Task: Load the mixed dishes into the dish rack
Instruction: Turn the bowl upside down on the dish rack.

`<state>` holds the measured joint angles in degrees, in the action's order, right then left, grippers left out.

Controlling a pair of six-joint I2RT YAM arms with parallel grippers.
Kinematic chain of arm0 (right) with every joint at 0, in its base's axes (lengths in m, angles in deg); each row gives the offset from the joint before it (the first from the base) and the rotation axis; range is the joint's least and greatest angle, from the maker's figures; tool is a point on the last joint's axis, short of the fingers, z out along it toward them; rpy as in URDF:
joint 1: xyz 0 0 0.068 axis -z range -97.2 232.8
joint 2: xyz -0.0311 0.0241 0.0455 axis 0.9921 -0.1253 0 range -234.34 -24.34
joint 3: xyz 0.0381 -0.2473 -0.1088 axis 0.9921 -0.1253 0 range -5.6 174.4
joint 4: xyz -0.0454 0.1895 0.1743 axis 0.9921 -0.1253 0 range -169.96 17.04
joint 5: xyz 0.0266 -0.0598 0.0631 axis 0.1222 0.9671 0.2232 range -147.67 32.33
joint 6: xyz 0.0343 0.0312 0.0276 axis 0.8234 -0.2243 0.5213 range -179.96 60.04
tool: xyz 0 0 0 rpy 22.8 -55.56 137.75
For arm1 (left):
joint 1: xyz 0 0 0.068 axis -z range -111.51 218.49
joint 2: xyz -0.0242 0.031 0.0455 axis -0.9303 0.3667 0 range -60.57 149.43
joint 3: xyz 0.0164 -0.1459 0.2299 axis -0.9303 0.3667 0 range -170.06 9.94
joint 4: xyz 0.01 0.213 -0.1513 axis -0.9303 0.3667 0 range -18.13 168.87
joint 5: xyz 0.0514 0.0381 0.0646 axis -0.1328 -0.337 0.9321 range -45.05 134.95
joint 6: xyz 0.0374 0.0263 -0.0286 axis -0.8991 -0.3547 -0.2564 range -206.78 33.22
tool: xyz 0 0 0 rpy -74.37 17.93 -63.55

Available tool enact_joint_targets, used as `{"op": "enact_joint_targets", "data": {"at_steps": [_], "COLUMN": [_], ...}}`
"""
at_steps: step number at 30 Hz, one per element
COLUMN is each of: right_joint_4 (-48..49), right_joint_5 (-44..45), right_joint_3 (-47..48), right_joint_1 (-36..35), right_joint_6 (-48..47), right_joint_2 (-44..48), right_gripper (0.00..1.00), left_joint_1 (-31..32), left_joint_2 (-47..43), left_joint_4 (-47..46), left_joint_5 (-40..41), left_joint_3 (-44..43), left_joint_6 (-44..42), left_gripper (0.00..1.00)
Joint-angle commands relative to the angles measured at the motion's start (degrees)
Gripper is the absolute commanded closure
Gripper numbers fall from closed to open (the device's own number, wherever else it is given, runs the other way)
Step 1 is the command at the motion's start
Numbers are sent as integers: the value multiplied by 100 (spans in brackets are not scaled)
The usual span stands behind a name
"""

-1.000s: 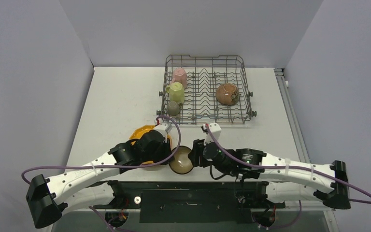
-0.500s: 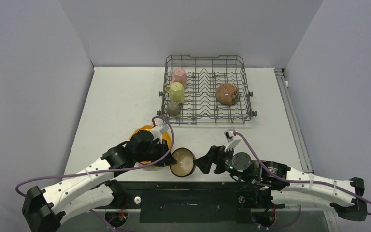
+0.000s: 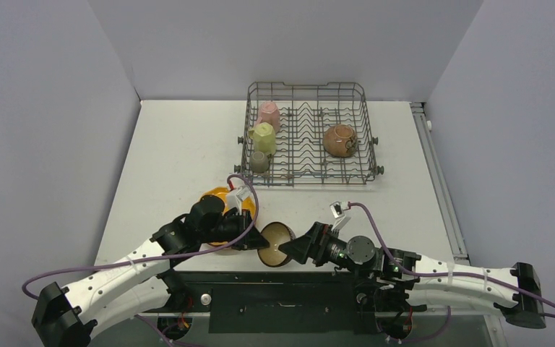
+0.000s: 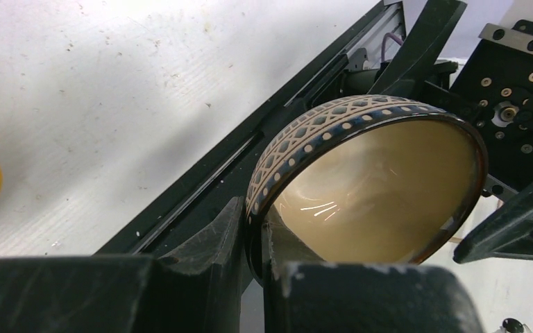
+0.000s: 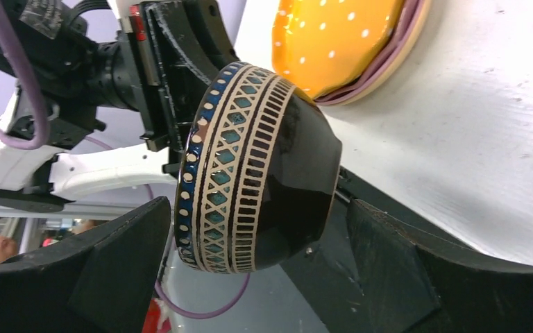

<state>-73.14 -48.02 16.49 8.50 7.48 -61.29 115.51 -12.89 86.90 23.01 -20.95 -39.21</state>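
A brown bowl (image 3: 275, 244) with a tan inside and a patterned band hangs on its side over the table's front edge. My left gripper (image 4: 253, 223) is shut on its rim (image 4: 264, 180), one finger inside and one outside. My right gripper (image 5: 257, 267) stands open, its fingers (image 5: 121, 257) on either side of the bowl (image 5: 257, 173) without touching it. The orange dotted plate (image 3: 213, 196) lies on the pink plate (image 5: 395, 66), partly under my left arm. The dish rack (image 3: 365, 123) holds a pink mug (image 3: 268, 114), a pale yellow mug (image 3: 263, 135), a grey-olive cup (image 3: 259, 162) and a second brown bowl (image 3: 340, 140).
The white table (image 3: 181, 152) has a black rail (image 4: 201, 173) along its front edge, right under the held bowl. Grey walls close in the left, back and right. Purple cables loop off both wrists.
My right gripper has let go of the bowl, opened wide and drawn back, then come in around it from the right. The left gripper keeps the bowl, now tipped further onto its side.
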Motion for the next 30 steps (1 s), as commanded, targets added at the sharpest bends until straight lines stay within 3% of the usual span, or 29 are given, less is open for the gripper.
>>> {"op": "enact_joint_targets", "data": {"at_steps": [1,9,19,30], "right_joint_4": [903,702,814,845], "right_joint_5": [117,394,515,868], "right_joint_3": [-89,54,128,113], "right_joint_1": [-152,-334,-375,-388], "right_joint_6": [491,652,768,870], "right_joint_2": [26,-171,-475,-495], "right_gripper": [9,17,19,31], "left_joint_1": [-61,-93,-89,-91], "left_joint_2": [-180,-142,-55,73], "left_joint_4": [-964,-1115,-1295,-1292], "left_joint_5": [-482,-571,-657,-661], "left_joint_3": [-22,28,75,96], "left_joint_6": [290,354,426,393], "left_gripper": [100,100,100,100]}}
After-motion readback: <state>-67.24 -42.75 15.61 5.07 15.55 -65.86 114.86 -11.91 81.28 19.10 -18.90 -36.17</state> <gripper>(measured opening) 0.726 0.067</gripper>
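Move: The bowl, still pinched at its rim by my left hand, has its middle about 5 cm to the left of my right hand, 2 cm ahead and a little lower. From my left hand it lies some 5 cm to the right. The orange plate stack sits about 14 cm ahead of my left hand, 12 cm to its left and 14 cm down; the dish rack's middle is roughly 45 cm ahead of my right hand, 5 cm to its right and 15 cm below. With my right fingers wide around the bowl, one on the rim side and one towards its foot, I ease that hand about 1.5 cm left, farther over the bowl. It first rises about 1 cm, then sinks back, tilting some 5 degrees, while the fingers close part-way; whether they touch yet can't be told. My left hand keeps its rim pinch, drifting about 1 cm right. ##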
